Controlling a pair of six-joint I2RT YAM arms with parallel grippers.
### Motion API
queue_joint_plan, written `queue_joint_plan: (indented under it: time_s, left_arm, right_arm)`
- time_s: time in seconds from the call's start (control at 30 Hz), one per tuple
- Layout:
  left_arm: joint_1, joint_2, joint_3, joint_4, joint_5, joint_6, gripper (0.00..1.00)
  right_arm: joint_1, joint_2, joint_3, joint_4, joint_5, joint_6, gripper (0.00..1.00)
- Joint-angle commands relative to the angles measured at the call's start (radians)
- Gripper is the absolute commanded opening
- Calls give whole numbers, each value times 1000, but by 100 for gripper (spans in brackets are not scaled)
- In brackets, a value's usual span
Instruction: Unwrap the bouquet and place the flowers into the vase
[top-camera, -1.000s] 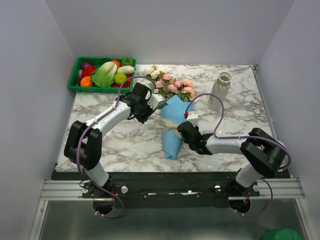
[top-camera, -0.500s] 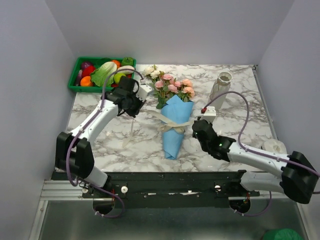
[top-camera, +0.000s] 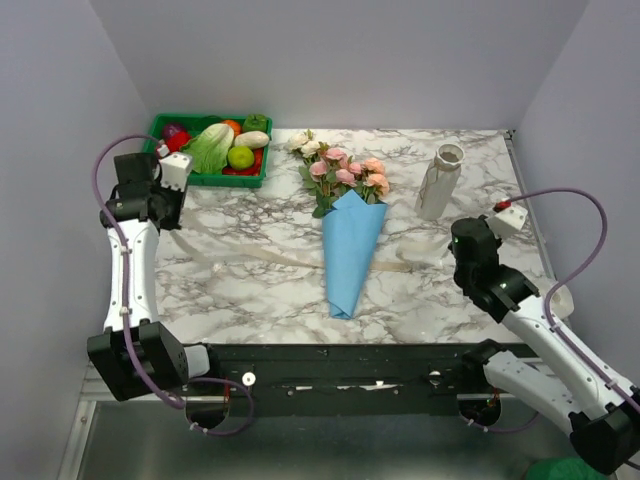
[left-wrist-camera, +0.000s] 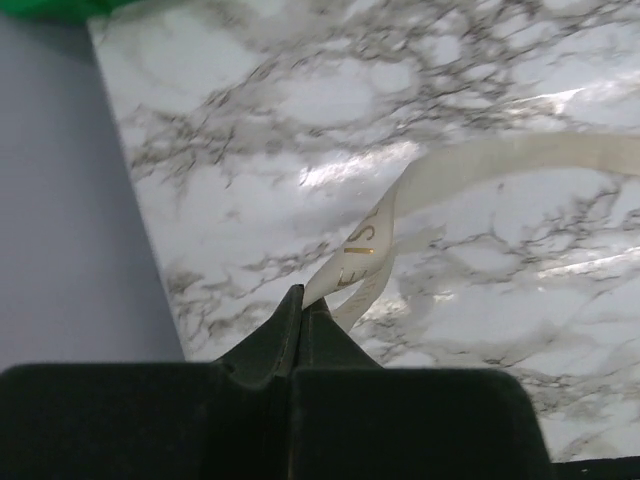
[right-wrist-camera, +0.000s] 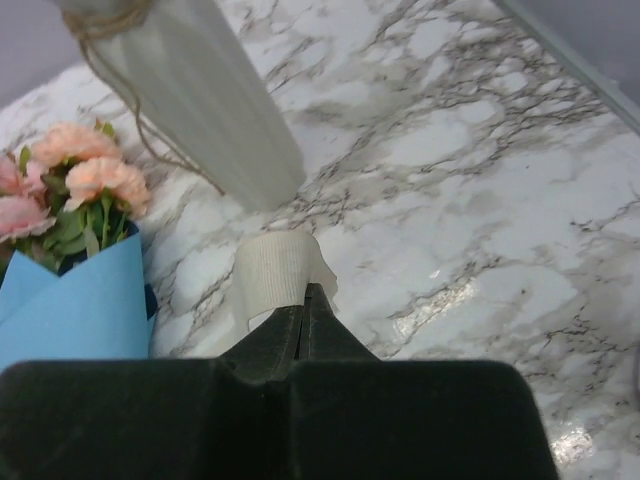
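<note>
The bouquet lies mid-table: a blue paper cone (top-camera: 352, 250) with pink, peach and cream flowers (top-camera: 340, 170) at its far end. Its beige ribbon (top-camera: 250, 258) is untied and stretched flat across the table on both sides of the cone. My left gripper (top-camera: 163, 220) at the far left is shut on one ribbon end (left-wrist-camera: 480, 165). To the right of the cone, my right gripper (top-camera: 458, 248) is shut on the other ribbon end (right-wrist-camera: 275, 270). The pale vase (top-camera: 440, 182) stands upright at the back right, just beyond the right gripper; it also shows as the vase (right-wrist-camera: 190, 90) in the right wrist view.
A green crate (top-camera: 205, 150) of toy vegetables sits at the back left corner, close to my left wrist. A small white object (top-camera: 556, 296) peeks out behind my right arm near the table's right edge. Grey walls close in left and right.
Both arms swung outward, left to the far left and right to the right, pulling the ribbon ends apart. The bow has come undone and the ribbon now lies stretched out.
</note>
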Motion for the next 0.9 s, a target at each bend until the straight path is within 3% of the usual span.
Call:
queue_joint_plan:
  time_s: [0.0, 0.03, 0.07, 0.13, 0.2, 0.33, 0.5, 0.57, 0.67, 0.87]
  left_arm:
    - [139, 22, -2, -47, -16, 47, 2]
    - [146, 13, -2, -52, -13, 54, 12]
    - [146, 5, -2, -53, -13, 64, 55]
    - [146, -15, 20, -70, 56, 70, 98]
    - [133, -15, 57, -137, 153, 70, 99]
    - [-27, 3, 146, -225, 335, 68, 99]
    - [-299, 58, 149, -118, 477, 13, 99]
    - [-359, 144, 163, -67, 498, -4, 99]
    - [-426, 288, 231, -61, 512, -8, 99]
    - [-431, 398, 260, -36, 494, -51, 99]
  right_arm:
    - [-81, 3, 82, -160, 58, 56, 1]
    - [-91, 15, 93, -174, 53, 57, 7]
    - [-100, 27, 105, -221, 53, 66, 42]
    - [-112, 68, 152, -283, 49, 114, 78]
    - [-112, 85, 191, -338, 34, 116, 100]
    - [-106, 14, 176, -279, -61, -17, 100]
    - [-77, -74, 151, -160, -175, -174, 100]
    - [-62, -94, 131, -110, -258, -231, 100]
    - [28, -62, 119, -88, -275, -302, 100]
    - [396, 127, 136, -99, -120, -358, 100]
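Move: Both hands still pinch the ends of the ribbon, some 20 cm above the table. The wrapped bouquet (middle of its blue paper) lies about 37 cm right of the left hand and 5 cm farther out, some 18 cm below. From the right hand the bouquet is about 22 cm to the left, 9 cm ahead and 17 cm below; the vase stands roughly 22 cm ahead and 4 cm left, its middle 10 cm below. Outward first, the left hand about 5 cm left and the right some 3 cm right, both opening wide to let go of the ribbon ends. Then both swing back in towards the bouquet: the left about 28 cm right, turning some 45 degrees clockwise, rising slightly and then sinking; the right lifts a little and goes about 12 cm left, turning counter-clockwise, fingers open. ##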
